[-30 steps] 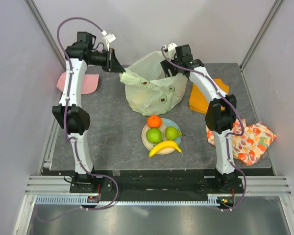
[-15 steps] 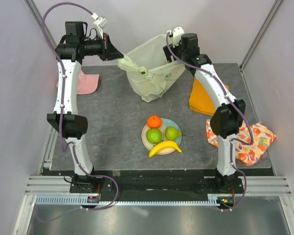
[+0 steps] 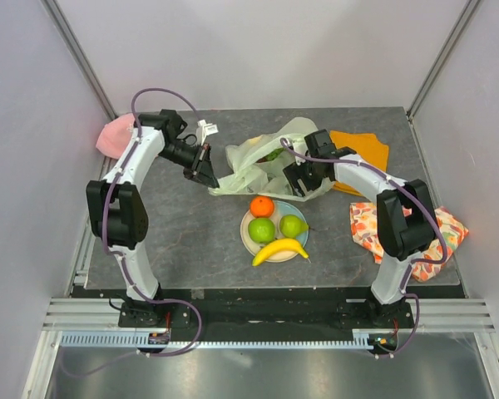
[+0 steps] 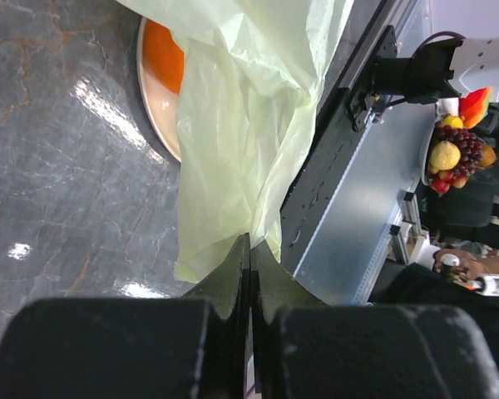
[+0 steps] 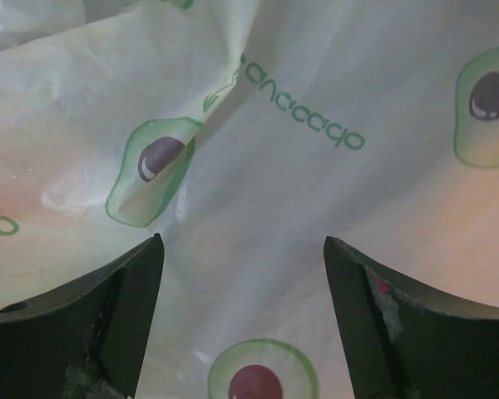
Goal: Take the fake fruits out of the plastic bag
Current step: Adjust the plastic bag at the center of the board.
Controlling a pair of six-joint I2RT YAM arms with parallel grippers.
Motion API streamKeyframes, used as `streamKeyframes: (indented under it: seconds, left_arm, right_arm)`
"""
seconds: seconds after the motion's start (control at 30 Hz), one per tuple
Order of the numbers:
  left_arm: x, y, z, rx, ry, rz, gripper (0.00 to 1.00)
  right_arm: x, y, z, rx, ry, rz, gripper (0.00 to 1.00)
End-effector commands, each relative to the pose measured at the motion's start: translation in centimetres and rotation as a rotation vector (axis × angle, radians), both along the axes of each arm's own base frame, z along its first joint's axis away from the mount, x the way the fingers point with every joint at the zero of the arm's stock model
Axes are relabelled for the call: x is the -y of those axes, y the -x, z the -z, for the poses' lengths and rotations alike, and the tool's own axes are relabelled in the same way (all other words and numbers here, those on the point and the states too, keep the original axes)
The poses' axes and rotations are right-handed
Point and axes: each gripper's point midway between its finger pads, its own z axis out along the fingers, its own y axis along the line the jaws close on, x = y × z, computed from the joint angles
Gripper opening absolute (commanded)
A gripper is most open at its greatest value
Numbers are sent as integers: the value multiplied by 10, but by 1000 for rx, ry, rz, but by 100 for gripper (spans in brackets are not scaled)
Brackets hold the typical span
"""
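The pale yellow-green plastic bag [image 3: 266, 165] lies crumpled on the table just behind the plate [image 3: 248, 241]. My left gripper [image 3: 205, 171] is shut on the bag's left edge; in the left wrist view the film [image 4: 249, 125] runs straight into the closed tips [image 4: 250, 243]. My right gripper [image 3: 300, 178] stands open over the bag's right side, and avocado-printed plastic [image 5: 316, 191] fills the gap between its fingers [image 5: 243, 266]. On the plate rest an orange [image 3: 262, 205], a green apple [image 3: 261, 230], a green pear [image 3: 293, 225] and a banana [image 3: 280, 249]. Something green shows inside the bag.
A pink cap [image 3: 115, 135] sits at the back left corner. An orange cloth [image 3: 364, 150] lies behind the right arm, and a fruit-patterned cloth [image 3: 420, 237] lies at the right edge. The plate's rim [image 4: 154, 104] sits close under the hanging film.
Both arms have come down and nearer the plate. The bag, held up and spread open before, has collapsed onto the table. The left gripper stays shut on its edge.
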Motion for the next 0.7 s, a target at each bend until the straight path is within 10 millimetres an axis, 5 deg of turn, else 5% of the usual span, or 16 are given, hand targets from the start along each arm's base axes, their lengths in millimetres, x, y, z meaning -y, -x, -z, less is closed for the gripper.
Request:
streamKeyframes:
  seconds: [0.0, 0.27, 0.67]
  left_arm:
    - [0, 8, -48, 163, 40, 33, 2]
    - [15, -7, -76, 219, 118, 54, 2]
    - [28, -3, -72, 193, 128, 88, 2]
  right_arm:
    - [-12, -17, -58, 162, -64, -25, 86]
    - [-40, -65, -92, 237, -149, -26, 86]
    - [-26, -130, -58, 295, -36, 167, 87]
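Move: The left hand, high up, still pinches the bag's near-left corner; the bag's middle lies about 9 cm ahead of it, 19 cm to its right and 11 cm lower. The open right hand is low at the bag's near-right part, with the bag's middle some 9 cm ahead and 5 cm left. From the right hand, the orange lies about 5 cm back and 11 cm left, the pear 10 cm back and 1 cm left, and the orange cloth 9 cm ahead and 18 cm right. Still in among the bag's folds and staying wide open, the right fingers travel about 10 cm forward and slightly left towards the bag's far side, arching some 9 cm up before sinking back roughly halfway, while the fingertips tilt forward. The left hand keeps the corner pinched and lifts it about 7 cm, easing slightly forward and right, its wrist tilting some 15 degrees. ##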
